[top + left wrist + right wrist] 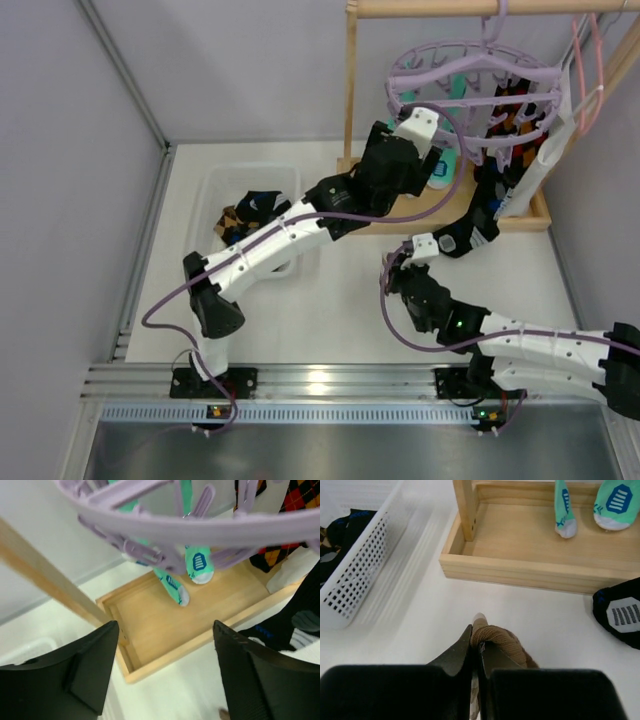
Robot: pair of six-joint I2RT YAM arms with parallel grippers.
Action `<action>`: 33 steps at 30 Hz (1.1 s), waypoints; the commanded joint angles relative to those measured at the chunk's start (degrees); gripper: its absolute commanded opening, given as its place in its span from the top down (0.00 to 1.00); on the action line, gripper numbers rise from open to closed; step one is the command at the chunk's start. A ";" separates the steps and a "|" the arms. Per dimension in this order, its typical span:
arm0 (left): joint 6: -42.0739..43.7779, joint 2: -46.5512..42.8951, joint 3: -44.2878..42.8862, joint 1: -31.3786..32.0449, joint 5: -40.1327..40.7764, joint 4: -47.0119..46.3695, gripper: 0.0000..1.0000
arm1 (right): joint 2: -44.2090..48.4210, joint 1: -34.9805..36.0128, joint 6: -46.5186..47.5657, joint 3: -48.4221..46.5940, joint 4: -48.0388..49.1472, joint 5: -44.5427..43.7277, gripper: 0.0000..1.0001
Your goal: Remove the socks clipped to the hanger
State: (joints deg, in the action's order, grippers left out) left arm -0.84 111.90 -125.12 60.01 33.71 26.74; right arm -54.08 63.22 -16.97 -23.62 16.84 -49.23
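The lavender ring hanger (470, 75) hangs from the wooden rack and fills the top of the left wrist view (200, 527). Two teal socks (199, 562) hang clipped to it, also seen in the right wrist view (619, 502). Argyle socks (300, 495) hang further right. My left gripper (165, 625) is open and empty, just below the ring's near-left edge (425, 140). My right gripper (476, 637) is shut on a brown-tan sock (502, 640), low over the table in front of the tray (405, 262). A black sock (620, 615) hangs to its right.
A white mesh basket (225, 185) holding removed socks (250, 210) stands at the left, also in the right wrist view (365, 555). The rack's wooden base tray (530, 570) and post (350, 80) are ahead. A pink wire hanger (585, 70) and white cloth (545, 160) hang at right.
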 commanded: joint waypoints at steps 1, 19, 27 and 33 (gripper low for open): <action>-3.20 -10.79 5.13 -0.15 4.86 -1.43 0.18 | 2.93 -0.72 1.59 -1.25 -3.83 6.68 1.00; -33.08 -59.05 45.48 -1.21 26.93 29.41 0.01 | -26.46 -9.17 15.30 -36.91 -9.20 55.98 1.00; -30.11 -72.69 51.90 -1.47 29.57 30.65 0.01 | -57.92 -8.82 15.57 -76.51 -15.95 64.80 0.98; -30.17 -74.98 58.40 -1.39 31.84 30.30 0.01 | -67.57 -9.34 15.22 -90.29 -25.19 58.99 0.21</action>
State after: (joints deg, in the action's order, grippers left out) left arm -30.72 36.82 -69.78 58.74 63.22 56.25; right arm -121.80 54.26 -1.85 -109.91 -2.52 11.05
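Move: My right hand holds the striped sock; the basket's middle lies about 34 cm to its left, 10 cm ahead and some 12 cm below. The wooden base's near left corner is about 9 cm ahead and 10 cm left of that hand, 10 cm lower. My empty left hand is at the hanger, whose middle lies some 10 cm ahead, 11 cm to the right and a little above; the nearest mint sock hangs about 10 cm ahead, 6 cm right and 10 cm below. I swing the striped sock left in my right hand, about 34 cm and some 10 cm forward, in a rising arc to over the basket, turning the hand roughly 50 degrees counter-clockwise, then dip slightly and open the fingers to let it go. Meanwhile my left hand opens fully and sweeps some 40 cm left and 17 cm back, away from the hanger, turning counter-clockwise too. ##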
